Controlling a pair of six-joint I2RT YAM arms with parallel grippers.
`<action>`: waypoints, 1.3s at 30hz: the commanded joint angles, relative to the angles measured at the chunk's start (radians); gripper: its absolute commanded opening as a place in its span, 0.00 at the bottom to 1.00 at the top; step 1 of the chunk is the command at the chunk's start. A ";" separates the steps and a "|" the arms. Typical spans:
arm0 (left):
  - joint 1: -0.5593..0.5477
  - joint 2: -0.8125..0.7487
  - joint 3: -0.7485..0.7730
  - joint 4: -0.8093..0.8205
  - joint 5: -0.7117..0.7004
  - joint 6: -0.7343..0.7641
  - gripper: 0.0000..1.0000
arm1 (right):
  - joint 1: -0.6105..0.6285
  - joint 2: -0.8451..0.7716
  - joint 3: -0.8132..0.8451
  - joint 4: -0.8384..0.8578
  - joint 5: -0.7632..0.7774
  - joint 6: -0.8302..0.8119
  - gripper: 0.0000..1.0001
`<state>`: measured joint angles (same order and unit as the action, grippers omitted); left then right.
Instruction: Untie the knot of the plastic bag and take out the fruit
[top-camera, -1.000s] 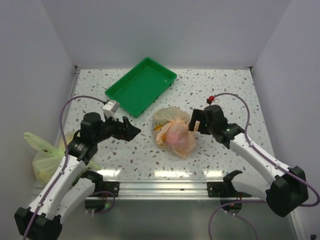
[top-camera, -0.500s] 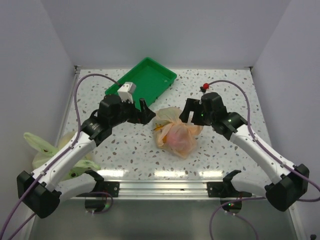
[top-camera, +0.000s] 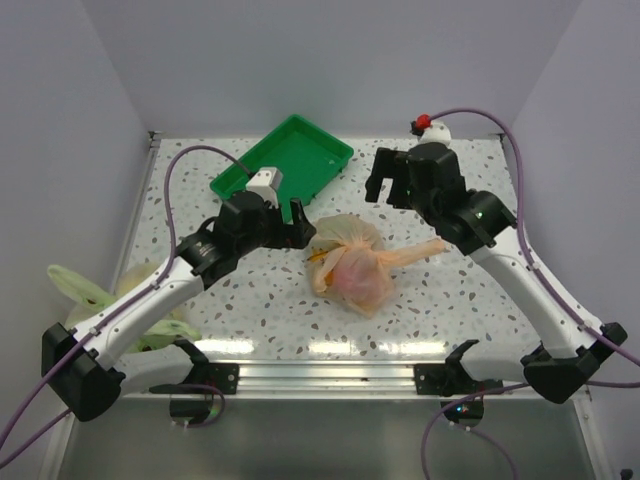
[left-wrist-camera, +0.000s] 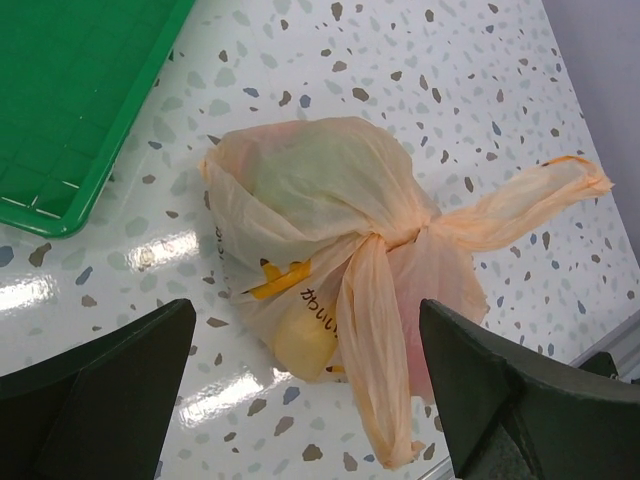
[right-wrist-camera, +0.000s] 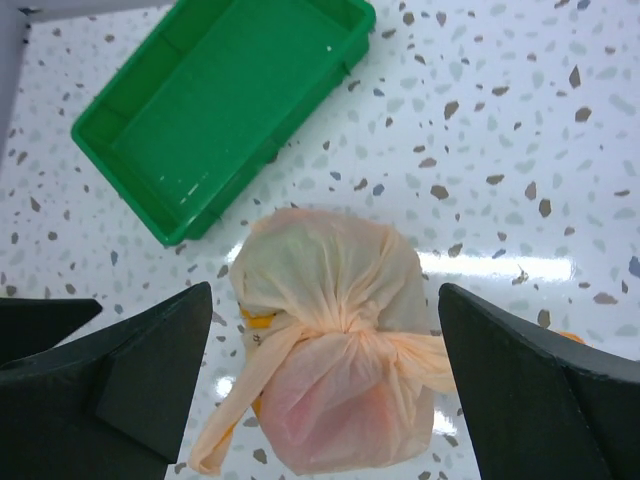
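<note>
The pale orange plastic bag (top-camera: 350, 268) lies tied shut on the speckled table; it also shows in the left wrist view (left-wrist-camera: 310, 200) and the right wrist view (right-wrist-camera: 330, 300). Its knot (left-wrist-camera: 395, 238) (right-wrist-camera: 347, 325) sits on top, with one tail (top-camera: 420, 250) stretched right and another hanging over the front. Fruit shows dimly through the film as pink (right-wrist-camera: 340, 410), yellow (left-wrist-camera: 300, 340) and greenish (left-wrist-camera: 300, 170) shapes. My left gripper (top-camera: 298, 228) (left-wrist-camera: 305, 305) is open just left of the bag, not touching it. My right gripper (top-camera: 387, 185) (right-wrist-camera: 322, 290) is open and raised behind it.
A green tray (top-camera: 250, 185) (right-wrist-camera: 120, 150) stands behind the bag to the left. A yellow-green bag (top-camera: 90, 310) lies at the table's left edge by the left arm. Walls close in the left, right and back.
My right gripper has lifted up and back from the bag, leaving one tail stretched out to the right. My left arm has swung forward and right, up to the bag's left side.
</note>
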<state>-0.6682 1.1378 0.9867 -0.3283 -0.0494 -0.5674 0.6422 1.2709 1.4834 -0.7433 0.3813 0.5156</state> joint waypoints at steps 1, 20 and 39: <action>-0.017 -0.026 0.027 -0.018 -0.052 -0.009 1.00 | -0.001 0.005 0.057 -0.094 0.024 -0.071 0.99; -0.042 0.030 0.000 0.041 -0.119 -0.054 1.00 | -0.004 0.061 -0.544 0.363 -0.327 0.250 0.77; -0.137 0.375 0.350 -0.043 -0.161 -0.075 1.00 | 0.004 -0.148 -0.695 0.574 -0.357 -0.063 0.00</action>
<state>-0.7784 1.4586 1.2308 -0.3527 -0.1703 -0.6003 0.6415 1.1782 0.7933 -0.2527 0.0330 0.5678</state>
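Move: About 23 cm below the right hand, some 5 cm back and 5 cm to its left, sits the bag's knot. One bag handle stretches out to the right of the knot, its middle roughly 12 cm from it and level in depth; the green tray is about 25 cm ahead of the hand and 28 cm left, 30 cm below. From the left hand the knot lies about 14 cm right, 1 cm back and 14 cm below. Dropping some 23 cm onto the knot, the right hand draws back and leftward about 5 cm each while tipping steeply down, then shuts its fingers at the bottom to pinch the bunched plastic and rises about 5 cm, levelling out part way. The open left hand hovers, sinks about 3 cm, then sweeps 6 cm right and slightly forward towards the knot. ##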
